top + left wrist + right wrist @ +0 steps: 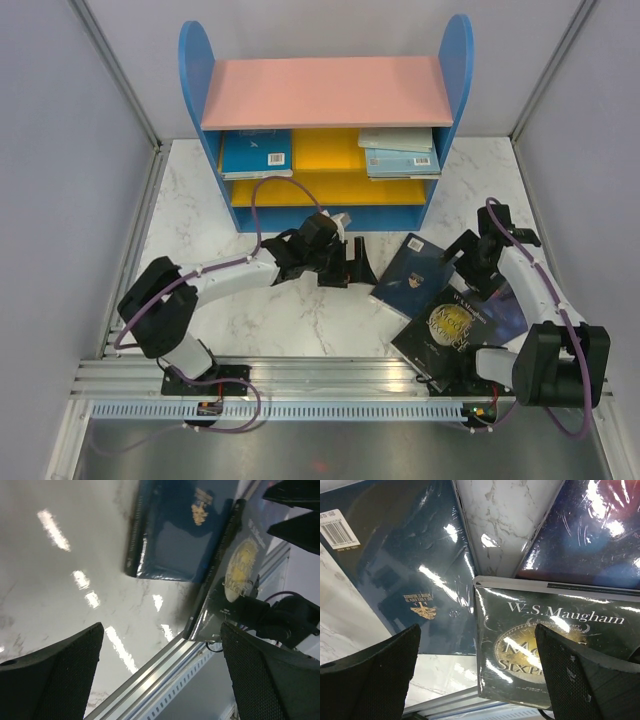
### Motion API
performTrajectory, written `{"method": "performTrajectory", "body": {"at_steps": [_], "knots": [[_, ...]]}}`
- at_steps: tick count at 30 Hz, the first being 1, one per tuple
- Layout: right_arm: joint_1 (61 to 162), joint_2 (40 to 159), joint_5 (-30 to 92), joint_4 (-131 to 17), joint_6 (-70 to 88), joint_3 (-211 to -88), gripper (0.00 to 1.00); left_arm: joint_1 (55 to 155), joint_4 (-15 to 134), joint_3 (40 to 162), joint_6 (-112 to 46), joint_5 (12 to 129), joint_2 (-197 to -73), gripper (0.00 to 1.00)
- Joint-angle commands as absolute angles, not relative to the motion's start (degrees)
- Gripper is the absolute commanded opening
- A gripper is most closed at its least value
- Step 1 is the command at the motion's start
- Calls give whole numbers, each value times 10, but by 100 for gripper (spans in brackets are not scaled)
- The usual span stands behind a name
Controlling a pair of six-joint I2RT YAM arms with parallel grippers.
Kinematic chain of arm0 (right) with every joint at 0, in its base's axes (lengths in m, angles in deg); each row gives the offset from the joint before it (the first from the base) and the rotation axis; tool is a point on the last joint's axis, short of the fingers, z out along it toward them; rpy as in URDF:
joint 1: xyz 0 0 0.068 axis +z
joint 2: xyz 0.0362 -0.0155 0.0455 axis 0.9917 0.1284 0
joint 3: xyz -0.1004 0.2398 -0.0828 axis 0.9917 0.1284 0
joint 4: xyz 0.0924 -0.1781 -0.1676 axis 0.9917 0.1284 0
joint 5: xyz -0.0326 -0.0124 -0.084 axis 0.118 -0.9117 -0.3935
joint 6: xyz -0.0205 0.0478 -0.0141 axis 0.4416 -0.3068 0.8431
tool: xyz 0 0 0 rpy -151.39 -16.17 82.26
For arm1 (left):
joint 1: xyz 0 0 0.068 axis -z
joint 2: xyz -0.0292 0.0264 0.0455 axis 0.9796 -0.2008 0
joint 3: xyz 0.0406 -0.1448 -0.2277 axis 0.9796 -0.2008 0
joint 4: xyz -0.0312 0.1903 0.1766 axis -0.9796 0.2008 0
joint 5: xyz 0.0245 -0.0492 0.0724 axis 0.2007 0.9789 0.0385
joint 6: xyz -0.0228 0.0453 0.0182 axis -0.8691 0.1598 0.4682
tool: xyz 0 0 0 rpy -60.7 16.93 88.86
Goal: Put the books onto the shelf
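Note:
The shelf point(325, 92) stands at the back with blue sides, a pink top and yellow boards. On its yellow board lie a teal book point(256, 153) on the left and pale blue books point(400, 155) on the right. On the table lie a navy book point(412, 273) point(185, 530) point(405, 565), a black-and-gold book point(450, 330) point(240, 570) point(555, 645) and a dark blue-purple book point(508, 312) point(590, 530). My left gripper point(347, 265) point(160, 680) is open, just left of the navy book. My right gripper point(462, 262) point(477, 675) hovers open over the books, holding nothing.
The aluminium rail point(330, 375) point(150, 680) runs along the near table edge, and the black-and-gold book overhangs it. Grey walls close in the marble table point(300, 310) on the left, right and back. Purple cables loop along both arms.

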State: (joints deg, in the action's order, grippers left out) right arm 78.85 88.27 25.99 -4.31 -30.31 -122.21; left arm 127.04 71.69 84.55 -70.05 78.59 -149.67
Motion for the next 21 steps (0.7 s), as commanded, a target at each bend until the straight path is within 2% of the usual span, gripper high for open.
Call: {"method": "performTrajectory", "body": {"at_steps": [1,4,8,21], "knots": [[782,881,239,-49,-274,-1217,98,1290,640,870,-648,863,-1506,100],[778,881,242,-53,-267,-1197,98,1322,539,817,-667,919,-1511,100],[774,877,252,-72,-277,-1174,98,1379,435,748,-716,931,-1527,100],[773,864,290,-108,-281,-1122,98,1440,357,724,-772,876,-1602,100]]}}
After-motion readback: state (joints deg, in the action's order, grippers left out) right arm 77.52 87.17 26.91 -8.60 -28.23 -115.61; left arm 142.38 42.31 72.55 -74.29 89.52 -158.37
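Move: The black book's middle lies about 14 cm back and 19 cm to the right of the left hand, some 9 cm below it; the navy book is level with that hand and about 12 cm to its right. From the right hand, the black book's middle is roughly 12 cm back, 1 cm left and 7 cm down, with the navy book 8 cm left and 2 cm farther out, and the purple book about 13 cm right and 6 cm back. The left hand, fingers wide open, sweeps back about 13 cm and some 6 cm to the right, rising slightly at first and then sinking to end about 4 cm lower, turning roughly 20 degrees clockwise as it comes in low beside the black book's left corner next to the metal rail. Meanwhile the open right hand eases down about 3 cm and back 1 or 2 cm over the place where the black and navy books meet, fingers still pointing down, and neither hand can be seen to grip a book. ##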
